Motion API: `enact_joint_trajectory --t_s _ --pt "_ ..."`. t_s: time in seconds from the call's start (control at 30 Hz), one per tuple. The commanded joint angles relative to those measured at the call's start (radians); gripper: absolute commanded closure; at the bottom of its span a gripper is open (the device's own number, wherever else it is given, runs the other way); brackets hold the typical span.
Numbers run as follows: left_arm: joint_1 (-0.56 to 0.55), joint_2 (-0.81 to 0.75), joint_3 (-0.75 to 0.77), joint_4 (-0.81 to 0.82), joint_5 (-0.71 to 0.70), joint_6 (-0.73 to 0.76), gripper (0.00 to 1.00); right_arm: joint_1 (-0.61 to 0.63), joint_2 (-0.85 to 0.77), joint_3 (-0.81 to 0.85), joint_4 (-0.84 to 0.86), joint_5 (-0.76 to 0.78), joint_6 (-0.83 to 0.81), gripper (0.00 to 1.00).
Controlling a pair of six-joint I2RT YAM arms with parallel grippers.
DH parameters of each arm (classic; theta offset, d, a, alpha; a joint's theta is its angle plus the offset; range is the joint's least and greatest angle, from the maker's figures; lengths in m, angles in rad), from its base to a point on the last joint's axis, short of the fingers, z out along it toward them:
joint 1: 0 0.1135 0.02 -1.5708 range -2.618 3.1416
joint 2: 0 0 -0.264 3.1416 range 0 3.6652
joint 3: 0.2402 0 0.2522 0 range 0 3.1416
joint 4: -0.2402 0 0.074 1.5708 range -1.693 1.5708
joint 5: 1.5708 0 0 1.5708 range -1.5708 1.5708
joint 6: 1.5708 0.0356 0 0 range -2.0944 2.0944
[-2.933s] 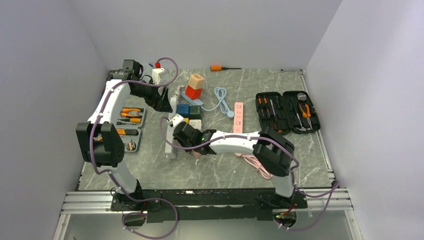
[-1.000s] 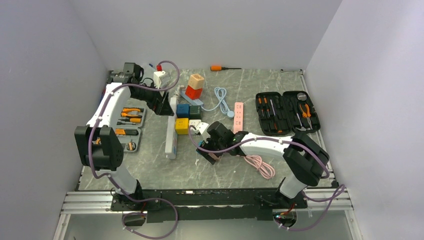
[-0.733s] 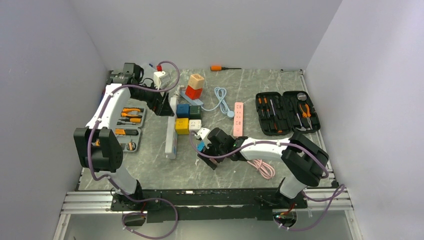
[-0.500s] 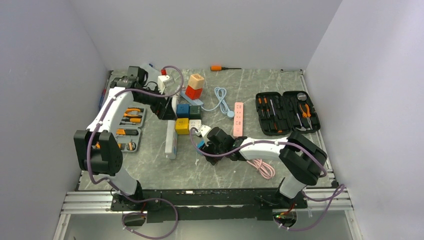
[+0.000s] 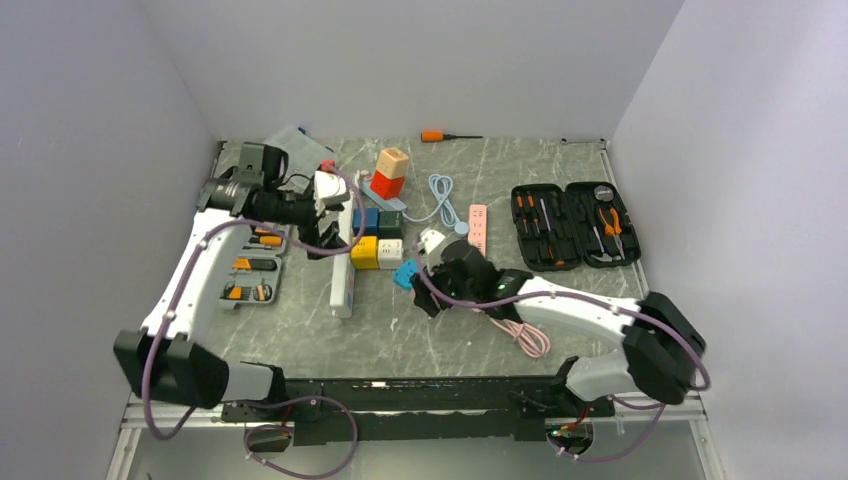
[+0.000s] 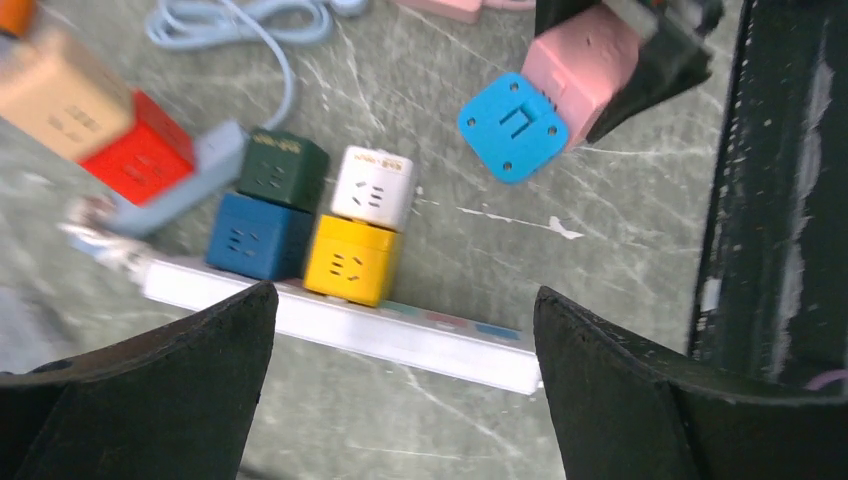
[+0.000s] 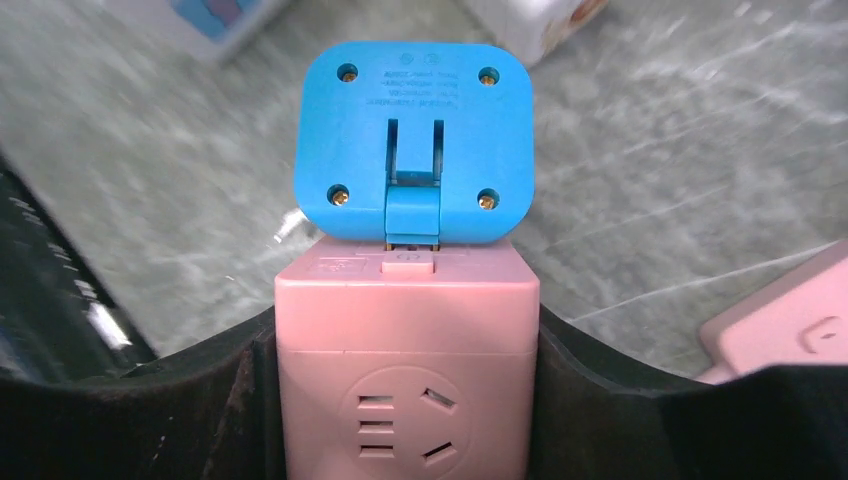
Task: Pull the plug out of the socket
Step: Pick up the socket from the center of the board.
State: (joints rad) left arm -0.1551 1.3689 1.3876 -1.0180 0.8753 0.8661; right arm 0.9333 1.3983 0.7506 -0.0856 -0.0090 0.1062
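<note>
My right gripper (image 7: 407, 400) is shut on a pink cube socket (image 7: 407, 370), its black fingers (image 7: 620, 390) pressed against both sides. A blue plug block (image 7: 412, 140) sticks out of the socket's front, joined to it by a folded-out prong. In the top view the blue plug (image 5: 405, 274) shows just left of the right gripper (image 5: 428, 287), near the table's middle. The left wrist view shows the plug (image 6: 512, 125) and the pink socket (image 6: 585, 65) at upper right. My left gripper (image 6: 400, 300) hangs open and empty above the white power strip (image 6: 400, 335).
Yellow (image 6: 350, 262), white (image 6: 372, 190), dark blue (image 6: 258, 238) and green (image 6: 282, 172) cubes sit by the strip. A red and tan stack (image 5: 390, 175), pink strip (image 5: 477, 235), pink cable (image 5: 525, 335), tool case (image 5: 575, 225) and tool tray (image 5: 250, 275) lie around.
The right gripper closed on the pink socket and carried it, with the blue plug, toward the table's middle. The left arm moved a little toward the front and up, staying near the power strip.
</note>
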Motion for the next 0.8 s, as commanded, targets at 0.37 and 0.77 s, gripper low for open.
enact_joint_trajectory --t_s 0.37,0.77 --pt "-0.405 -0.595 -0.494 0.403 -0.213 0.703 0.01 -0.104 -0.198 0.187 -0.090 -0.496 0.025 1.00" --pt "-0.501 -0.629 -0.643 0.619 -0.196 0.815 0.03 -0.104 -0.168 0.229 -0.079 -0.633 0.051 1.00"
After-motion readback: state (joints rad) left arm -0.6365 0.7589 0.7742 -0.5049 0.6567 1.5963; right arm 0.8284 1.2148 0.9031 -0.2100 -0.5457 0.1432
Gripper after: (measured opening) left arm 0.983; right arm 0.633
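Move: The blue plug, on the pink socket still held in the right fingers, lies about 12 cm to the right of the left hand, 5 cm back and some 17 cm below. From the left hand the white cube is 4 cm ahead and 7 cm right, the yellow cube 4 cm ahead and 2 cm right, both about 23 cm down. From the right hand the plug is 3 cm ahead, 4 cm left and 2 cm lower; the left fingers are 8 cm ahead, 16 cm left and 15 cm up. The right hand keeps its grip on the pink socket and lifts it about 12 cm, easing back some 5 cm and a little to the left in the second part, while its fingers swing flatter to point the blue plug leftward at the left gripper. The left hand, fingers staying wide open, comes back about 10 cm and 7 cm to the right with a brief rise and dip, rolling some 75 degrees about its finger line (clockwise looking along the fingers) so that its pads come up on either side of the line to the plug, without a visible touch. ##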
